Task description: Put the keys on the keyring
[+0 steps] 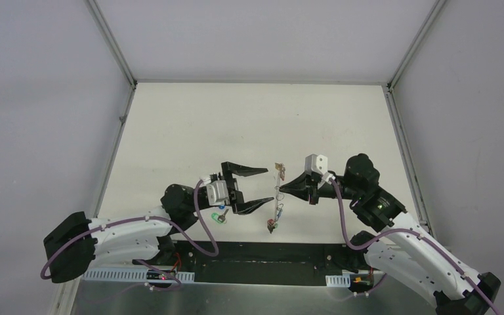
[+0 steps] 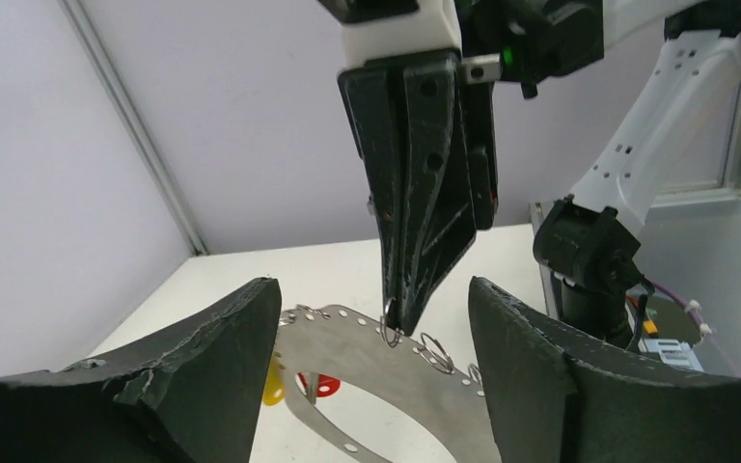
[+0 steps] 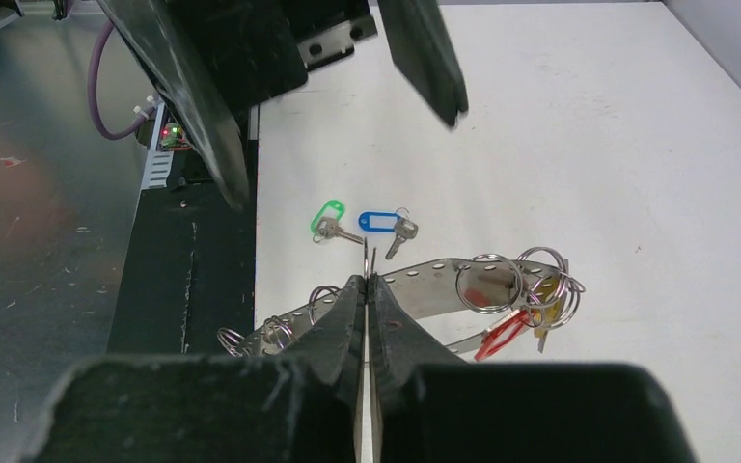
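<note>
The keyring (image 1: 277,209) is a flat perforated metal band with several split rings, held up on edge between the two arms. My right gripper (image 3: 368,282) is shut on one small ring at the band's rim (image 3: 434,280). A red tag (image 3: 500,334) and a yellow tag (image 3: 546,307) hang from the band's far end. My left gripper (image 2: 371,289) is open, its fingers just short of the band (image 2: 367,352) without touching it. The keys lie loose on the table below, one with a green tag (image 3: 328,218) and one with a blue tag (image 3: 378,223).
A black strip (image 1: 262,252) and a grey metal shelf (image 3: 48,193) run along the table's near edge by the arm bases. Grey walls with metal rails (image 1: 400,138) enclose the white table (image 1: 236,125) on the left, right and far sides.
</note>
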Motion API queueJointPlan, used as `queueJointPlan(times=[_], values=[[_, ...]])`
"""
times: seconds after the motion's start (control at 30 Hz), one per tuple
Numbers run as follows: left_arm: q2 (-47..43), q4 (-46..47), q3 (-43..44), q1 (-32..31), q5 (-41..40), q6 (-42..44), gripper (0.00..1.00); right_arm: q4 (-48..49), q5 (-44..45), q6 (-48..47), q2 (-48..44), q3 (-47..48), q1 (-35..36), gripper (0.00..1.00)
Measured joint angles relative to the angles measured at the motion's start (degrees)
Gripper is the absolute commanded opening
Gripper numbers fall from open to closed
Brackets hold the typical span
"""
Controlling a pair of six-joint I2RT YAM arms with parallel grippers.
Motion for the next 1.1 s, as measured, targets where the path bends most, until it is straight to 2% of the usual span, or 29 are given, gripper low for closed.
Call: queueJointPlan(times=[0.33, 0.57, 0.77, 1.1], values=[[-18.03, -18.53, 0.11, 0.00, -5.73, 0.22, 0.99, -3.17, 0.20, -0.46, -1.11, 0.00, 0.00, 0.00], [-21.16, -35.08, 3.04, 0.00, -12.81, -2.75, 0.99, -4.72, 0.17, -1.31, -1.27, 0.00, 0.00, 0.00], [-16.13, -49.53, 9.22, 0.02, -23.52, -11.91, 0.99, -7.26, 0.13, -2.91, -1.25, 0.02, 0.00, 0.00], [3.04, -72.67, 22.12, 2.45, -27.58, -24.55, 0.99, -10.58, 0.17, -4.85, -1.25, 0.22, 0.00, 0.00]])
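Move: The blue-tag key, the likely next pick, lies on the table about 15 cm left of the open left hand, 5 cm farther out and some 29 cm below; the green-tag key is 16 cm left and 1 cm nearer the base, at the same depth. The keyring in the right fingers hangs level ahead, 4 cm right and 4 cm below. From the right hand the blue-tag key is 4 cm ahead, 19 cm left and 25 cm down. The left hand backs away from the keyring, going about 4 cm left and slightly up while its part-open fingers spread fully, then swoops down some 15 cm and about 7 cm forward towards the keys, its fingers swinging from pointing right and a little up to pointing forward-right and down. The right hand keeps its shut fingers on the keyring's wire ring, sinking slowly about 3 cm and easing a little to the right and back as it tips slightly. ##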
